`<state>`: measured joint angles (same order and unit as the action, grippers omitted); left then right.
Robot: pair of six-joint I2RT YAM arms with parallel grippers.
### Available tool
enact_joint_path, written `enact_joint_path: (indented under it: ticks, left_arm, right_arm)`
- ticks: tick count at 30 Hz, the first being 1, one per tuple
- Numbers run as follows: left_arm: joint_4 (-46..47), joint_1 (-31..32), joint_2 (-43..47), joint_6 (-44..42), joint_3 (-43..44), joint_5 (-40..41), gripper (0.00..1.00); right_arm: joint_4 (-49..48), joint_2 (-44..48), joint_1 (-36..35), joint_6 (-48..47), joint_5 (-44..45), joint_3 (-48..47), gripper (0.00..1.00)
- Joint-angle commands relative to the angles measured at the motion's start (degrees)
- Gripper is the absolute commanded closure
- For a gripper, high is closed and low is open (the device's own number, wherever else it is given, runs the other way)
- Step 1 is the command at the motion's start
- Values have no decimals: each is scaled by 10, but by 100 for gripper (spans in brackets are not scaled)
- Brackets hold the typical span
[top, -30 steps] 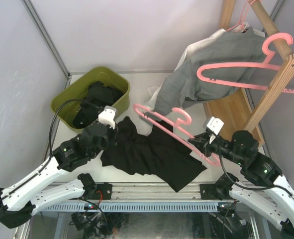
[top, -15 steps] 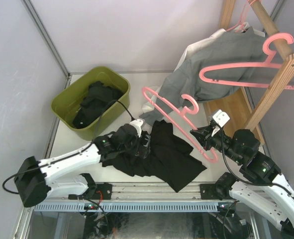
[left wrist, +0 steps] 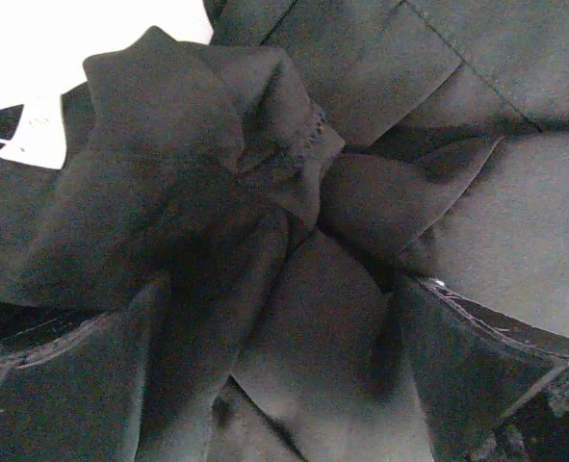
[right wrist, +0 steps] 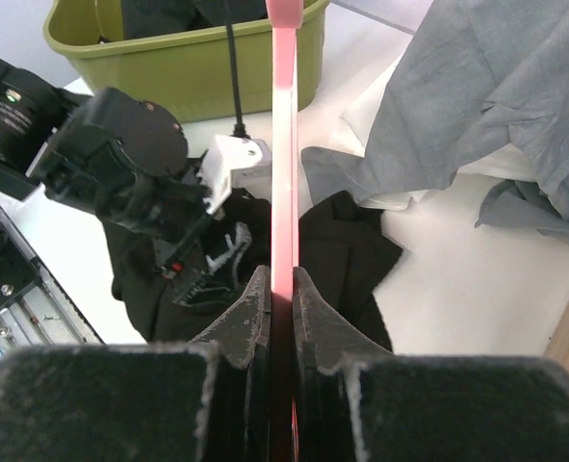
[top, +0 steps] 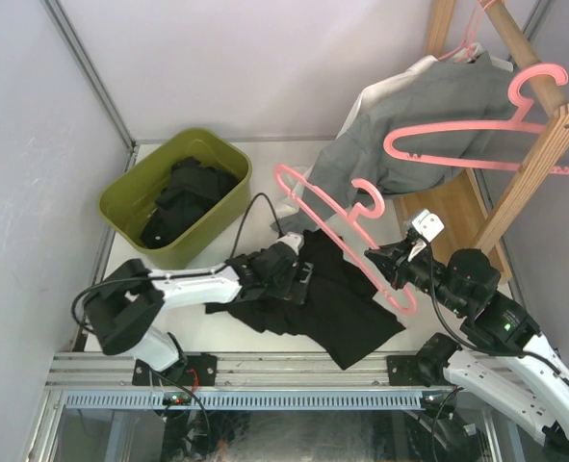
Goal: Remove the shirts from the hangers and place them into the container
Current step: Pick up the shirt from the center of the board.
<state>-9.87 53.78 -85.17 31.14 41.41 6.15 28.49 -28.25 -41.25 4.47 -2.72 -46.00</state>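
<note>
A black shirt [top: 347,313] lies crumpled on the white table in front of the arms. My left gripper [top: 300,273] is low over its left part, open. Its fingers stand wide apart on either side of a bunched fold of the black shirt [left wrist: 197,125]. My right gripper [top: 382,267] is shut on the bar of a pink hanger [top: 315,199], which is raised clear of the black shirt and bare. The right wrist view shows the hanger [right wrist: 284,144] clamped between the pads. The olive-green container [top: 204,231] at the back left holds another black shirt [top: 183,197].
A grey shirt [top: 428,101] over a white one hangs from the wooden rack [top: 539,159] at the back right, its hem reaching the table. A second pink hanger [top: 477,142] hangs from the pole in front of the grey shirt. A third hanger [top: 467,43] hooks the pole higher up.
My left arm swung right from beside the container to the black shirt, and its gripper opened. My right gripper kept hold of the pink hanger and barely moved.
</note>
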Motion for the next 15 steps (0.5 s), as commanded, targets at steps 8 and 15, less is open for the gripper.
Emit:
enact_joint_path:
  ticks: [8, 15]
  left_arm:
    - [-65, 91, -149, 13, 15, 117, 61]
    - [-148, 91, -28, 4, 28, 253, 100]
  right_arm:
    - [-13, 42, 2, 27, 91, 3, 100]
    - [-35, 69, 2, 42, 133, 19, 100]
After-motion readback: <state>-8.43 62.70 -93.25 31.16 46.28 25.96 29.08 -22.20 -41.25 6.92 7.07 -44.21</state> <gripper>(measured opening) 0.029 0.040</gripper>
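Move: The black shirt lies spread right under the left hand's open fingers, its middle about 2 cm back, 2 cm to the right and 2 cm below. The green container stands some 16 cm ahead and 24 cm to the left of that hand; the hanging grey shirt is roughly 22 cm ahead, 17 cm right and 15 cm higher. From the right hand, which already holds the bare pink hanger, the black shirt is about 3 cm ahead, 11 cm left and 28 cm below. A fold of the black shirt gets pinched between the left fingers, which go from wide open to nearly shut at table level. The hand first slides right nearly 4 cm, a little forward and down, then comes back left some 2 cm as they close, its wrist tipping about 15 degrees so the fingertips swing forward. The right hand carries the hanger about 3 cm to the right, away from the shirt, turning clockwise. ##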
